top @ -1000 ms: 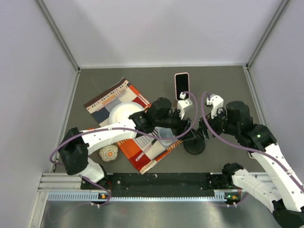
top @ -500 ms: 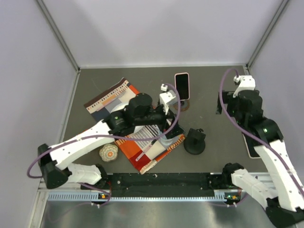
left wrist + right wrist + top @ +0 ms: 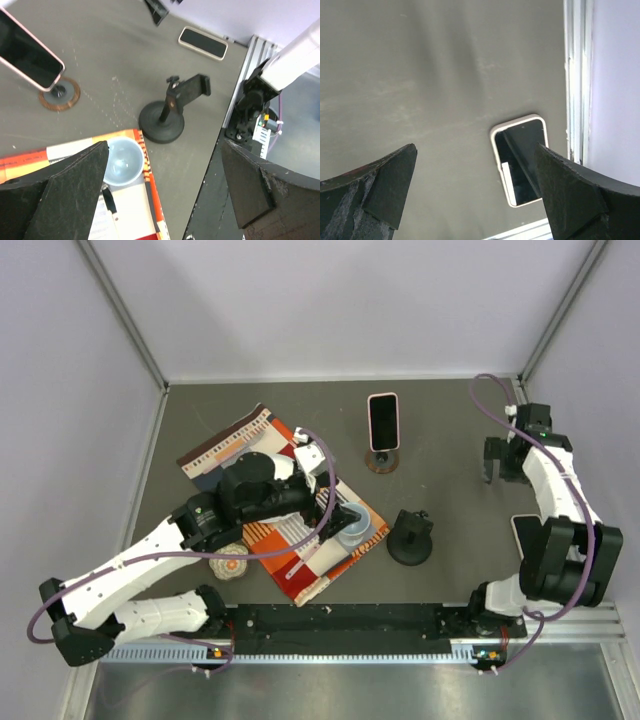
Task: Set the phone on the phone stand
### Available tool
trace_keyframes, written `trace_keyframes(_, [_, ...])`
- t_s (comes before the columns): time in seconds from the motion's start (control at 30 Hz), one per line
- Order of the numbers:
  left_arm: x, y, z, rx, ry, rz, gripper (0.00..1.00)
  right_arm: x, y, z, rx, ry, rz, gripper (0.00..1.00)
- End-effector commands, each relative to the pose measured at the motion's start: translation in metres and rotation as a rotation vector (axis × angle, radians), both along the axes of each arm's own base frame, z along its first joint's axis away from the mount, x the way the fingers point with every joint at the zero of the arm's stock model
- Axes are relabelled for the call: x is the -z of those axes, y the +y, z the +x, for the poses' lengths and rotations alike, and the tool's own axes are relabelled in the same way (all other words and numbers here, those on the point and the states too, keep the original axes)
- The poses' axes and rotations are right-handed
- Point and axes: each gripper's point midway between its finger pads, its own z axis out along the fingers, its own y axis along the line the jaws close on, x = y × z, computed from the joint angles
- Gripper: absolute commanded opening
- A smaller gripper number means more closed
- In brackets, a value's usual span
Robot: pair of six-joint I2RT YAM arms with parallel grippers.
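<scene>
A pink-cased phone [image 3: 382, 422] [image 3: 27, 57] stands upright on a stand with a round brown base [image 3: 381, 462] [image 3: 60, 95], at the middle back of the table. An empty black phone stand [image 3: 410, 537] [image 3: 172, 112] sits nearer the front. A white-cased phone [image 3: 520, 160] [image 3: 202, 42] lies flat by the right edge, partly under the right arm from above. My left gripper [image 3: 335, 508] [image 3: 164, 145] hangs open over the cloth's right corner, holding nothing. My right gripper [image 3: 497, 465] [image 3: 475, 147] is open above bare table at the far right, empty.
A striped orange and brown cloth [image 3: 215, 455] lies left of centre with a pale blue bowl [image 3: 352, 527] [image 3: 117, 160] and a black-handled utensil [image 3: 110, 202] on it. A small patterned ball [image 3: 229, 562] sits near the front left. Walls and metal rails close in the table.
Both arms have moved: the left up and a little to the left, the right out to the right edge. Both grippers have opened wider. The pink phone stays on its stand.
</scene>
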Motion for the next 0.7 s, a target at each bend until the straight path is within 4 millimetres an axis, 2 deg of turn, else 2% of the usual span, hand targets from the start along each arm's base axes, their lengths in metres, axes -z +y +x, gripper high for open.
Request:
trace_keyframes(0.0, [0.008,-0.007,0.007,-0.026,0.031,-0.019,0.98,0.004,-0.046,-0.018,0.075,0.061,-0.005,0.99])
trace_keyframes(0.13, [0.004,-0.008,-0.001,0.001,0.051,-0.054,0.98,0.004,-0.062,-0.018,0.088,0.018,0.078,0.99])
trace_keyframes(0.17, [0.007,-0.009,-0.002,0.007,0.058,-0.053,0.98,0.009,-0.059,-0.017,0.066,0.012,0.128,0.99])
trace_keyframes(0.2, [0.005,-0.009,-0.003,0.011,0.049,-0.061,0.98,0.018,-0.047,-0.015,0.009,0.002,0.206,0.99])
trace_keyframes(0.27, [0.009,-0.009,0.0,-0.003,0.045,-0.051,0.98,0.028,-0.051,-0.019,-0.003,0.004,0.237,0.99])
trace_keyframes(0.3, [0.011,-0.009,0.0,-0.005,0.046,-0.045,0.98,0.039,-0.04,-0.021,-0.047,0.004,0.308,0.99])
trace_keyframes(0.37, [0.016,-0.011,0.001,-0.005,0.04,-0.025,0.98,0.042,-0.051,-0.023,-0.008,-0.051,0.368,0.98])
trace_keyframes(0.4, [0.018,-0.012,-0.001,-0.006,0.031,-0.013,0.98,0.041,-0.042,-0.02,-0.035,-0.107,0.452,0.97])
trace_keyframes(0.43, [0.022,-0.011,0.0,-0.019,0.026,0.008,0.98,0.041,-0.052,-0.024,-0.006,-0.132,0.471,0.97])
trace_keyframes(0.5, [0.024,-0.009,0.004,-0.051,-0.003,0.029,0.99,0.045,-0.059,-0.028,0.017,-0.14,0.491,0.97])
trace_keyframes(0.57, [0.024,-0.007,0.006,-0.066,-0.024,0.036,0.99,0.056,-0.071,-0.033,0.062,-0.113,0.51,0.97])
trace_keyframes(0.67, [0.028,-0.006,0.009,-0.103,-0.067,0.063,0.99,0.059,-0.075,-0.029,0.032,-0.104,0.529,0.96])
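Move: The lying phone by the table's right edge is what the right hand is going for: some 13 cm back, 10 cm to its right and 13 cm below. The black stand is level with that phone, about 30 cm to the left of it, its middle some 8 cm below the hand. The already stood-up phone is about 7 cm ahead of the hand and 25 cm left. From the left hand, the lying phone is some 2 cm ahead, 48 cm right and 33 cm down. Towards the lying phone by the right edge, the right hand swings right and back first, then sinks, in all about 7 cm right, 7 cm down and 5 cm back. Meanwhile its wrist rolls some 30 degrees, left side rising, fingers staying wide open. The left hand, also empty and open, settles about 3 cm lower near the mug. ##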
